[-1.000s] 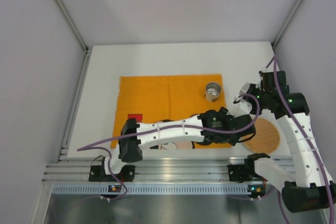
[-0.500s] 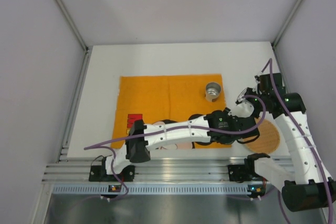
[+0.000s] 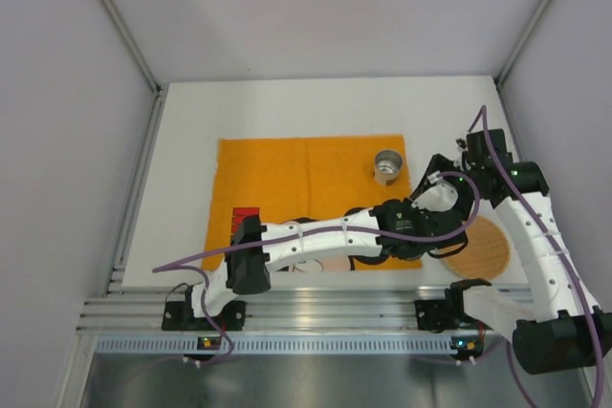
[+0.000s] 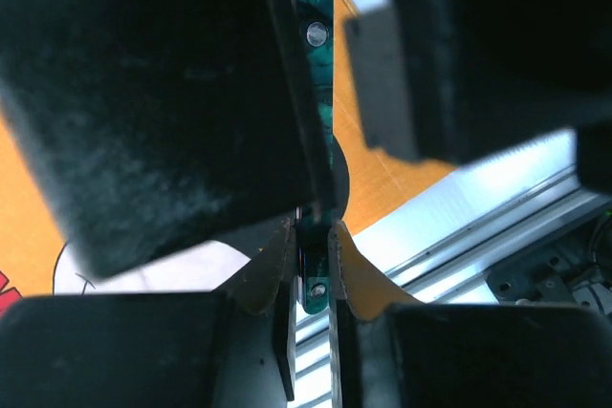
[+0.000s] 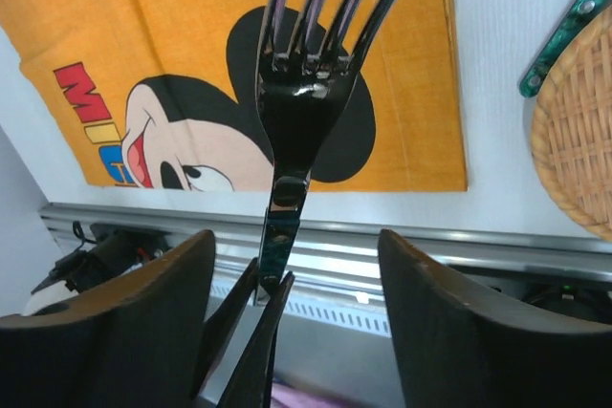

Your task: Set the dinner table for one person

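Note:
A fork [image 5: 298,112] with dark tines and a green riveted handle [image 4: 314,35] hangs over the right edge of the orange Mickey Mouse mat [image 3: 287,183] on the white dinner table [image 3: 287,107]. My left gripper [image 4: 313,236] is shut on the lower end of that handle; from above, the left gripper [image 3: 442,226] reaches in from the left. My right gripper [image 5: 296,236] stands open around the fork, its fingers [image 5: 124,322] well clear of the handle on both sides. In the top view the right gripper [image 3: 443,188] sits just above the left one.
A small metal cup [image 3: 387,166] stands at the mat's far right corner. A round wicker mat [image 3: 483,250] lies right of the orange mat, with another green-handled utensil [image 5: 564,35] on its edge. The ribbed aluminium rail [image 3: 316,317] runs along the near edge.
My left gripper has closed on the fork's handle and my right gripper has let go and opened. The left gripper moved only a little; the right wrist dipped toward it.

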Robot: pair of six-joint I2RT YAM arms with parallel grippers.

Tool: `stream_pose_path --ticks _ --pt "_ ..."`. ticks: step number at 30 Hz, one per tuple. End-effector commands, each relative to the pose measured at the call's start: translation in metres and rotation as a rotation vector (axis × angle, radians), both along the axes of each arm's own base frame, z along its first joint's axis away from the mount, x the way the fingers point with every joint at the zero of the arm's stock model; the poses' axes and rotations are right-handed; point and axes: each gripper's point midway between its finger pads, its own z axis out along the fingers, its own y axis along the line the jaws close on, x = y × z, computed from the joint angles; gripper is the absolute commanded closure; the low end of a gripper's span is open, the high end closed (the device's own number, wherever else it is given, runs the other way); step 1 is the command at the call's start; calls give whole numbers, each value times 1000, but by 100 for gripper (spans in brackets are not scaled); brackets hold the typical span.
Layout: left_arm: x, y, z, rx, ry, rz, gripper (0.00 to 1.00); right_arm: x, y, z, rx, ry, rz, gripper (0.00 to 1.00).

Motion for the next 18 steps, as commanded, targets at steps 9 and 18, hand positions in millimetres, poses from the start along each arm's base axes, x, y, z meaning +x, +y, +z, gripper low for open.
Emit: stream_pose_path --ticks 9,18 --pt "10 19 -20 -25 17 -15 100 27 23 49 58 -58 101 15" --pt "48 188 -53 -162 134 290 100 33 11 42 10 -61 29 8"
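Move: The left hand holds the fork by its handle; the middle of the orange placemat lies some 24 cm to its left, 11 cm ahead and 17 cm below, the metal cup about 18 cm ahead and 5 cm left. For the empty right hand, already open around the fork, the spoon is about 11 cm right, 6 cm ahead and 20 cm down, the wicker mat roughly 17 cm right and 3 cm back. Leftward and down over the orange placemat, the left hand carries the pinched fork: it first eases a couple of centimetres forward and down from between the right fingers, then swings quickly left, some 13 cm in all, ending about 5 cm lower. The right hand opens wider, dips slightly, then pulls clear about 5 cm up and 4 cm forward. ##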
